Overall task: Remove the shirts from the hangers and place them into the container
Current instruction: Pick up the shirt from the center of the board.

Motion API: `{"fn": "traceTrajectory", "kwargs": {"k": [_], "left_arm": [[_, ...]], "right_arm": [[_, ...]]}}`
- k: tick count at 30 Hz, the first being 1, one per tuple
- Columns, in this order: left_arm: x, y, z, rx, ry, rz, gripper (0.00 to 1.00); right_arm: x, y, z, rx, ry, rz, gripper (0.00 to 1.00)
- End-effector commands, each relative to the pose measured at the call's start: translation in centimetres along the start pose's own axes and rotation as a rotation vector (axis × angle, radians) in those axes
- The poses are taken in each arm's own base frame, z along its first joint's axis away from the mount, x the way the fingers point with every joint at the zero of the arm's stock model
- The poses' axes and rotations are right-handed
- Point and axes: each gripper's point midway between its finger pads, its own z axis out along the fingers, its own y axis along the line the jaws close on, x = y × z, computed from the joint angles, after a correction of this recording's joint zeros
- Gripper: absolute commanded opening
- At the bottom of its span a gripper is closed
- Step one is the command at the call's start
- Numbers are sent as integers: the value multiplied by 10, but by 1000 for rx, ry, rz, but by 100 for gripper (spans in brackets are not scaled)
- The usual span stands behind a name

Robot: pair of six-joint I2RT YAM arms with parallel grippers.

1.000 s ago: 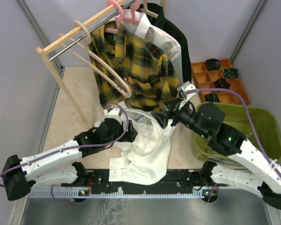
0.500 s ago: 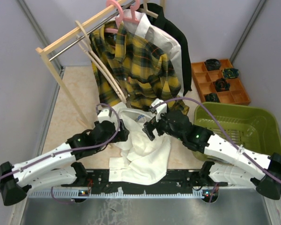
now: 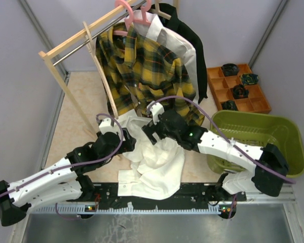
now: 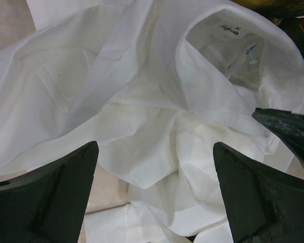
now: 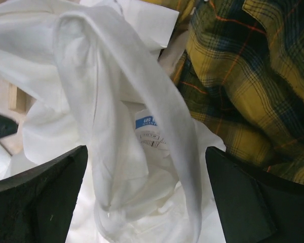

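A crumpled white shirt (image 3: 154, 167) lies on the table between the arms, off any hanger. My left gripper (image 3: 125, 145) hovers open at its left side, fabric below the jaws (image 4: 154, 157) and nothing gripped. My right gripper (image 3: 148, 132) stands open over the shirt's collar (image 5: 116, 101), which rises between its fingers (image 5: 146, 157) ungripped. A yellow-and-green plaid shirt (image 3: 142, 71) hangs from the rack, with another white shirt (image 3: 178, 43) on a pink hanger (image 3: 125, 9) and a black shirt (image 3: 195, 48) behind it. A bare beige hanger (image 3: 99, 66) hangs left of the plaid. The olive-green container (image 3: 281, 134) sits at the right.
The wooden rack with its metal bar (image 3: 66, 45) crosses the back left, one leg reaching down near my left arm. An orange compartment tray (image 3: 238, 88) with dark items sits behind the container. Grey walls close in both sides.
My right arm swung left from beside the container to over the white shirt's collar, its jaws spreading wider. The left arm shifted slightly. The beige hanger swung edge-on.
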Motion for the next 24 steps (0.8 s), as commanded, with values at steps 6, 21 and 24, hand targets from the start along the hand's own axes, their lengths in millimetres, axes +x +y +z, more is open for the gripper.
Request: {"fn": "traceTrajectory", "kwargs": {"k": [6,21,24], "left_arm": [[-7,-6,-2,19,-9,7,99],[-10,-14,3,38,-22,16,99],[-11,-13,1,36,-22,19,99]], "right_arm": [[-10,13,26,-90,129,245,99],[116,44,44,-50,492,232,99],[157,67,43,-78,594,216,91]]}}
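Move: The white shirt's middle lies nearly under my right hand, about 14 cm below it and 5 cm back. The hanging plaid shirt's middle is some 16 cm ahead of that hand, straight ahead and about 5 cm higher; the green container stands roughly 41 cm to its right, 2 cm back and 13 cm lower. From my waiting left hand the white shirt's middle is about 8 cm right, 4 cm back and 12 cm down. With my right fingers wide open, I first drift a couple of centimetres forward and left over the white shirt. Then I sink about 12 cm into its bunched upper part while drawing back some 4 cm, tipping the fingers about 30 degrees further down until they meet the cloth. I don't close on it yet. ##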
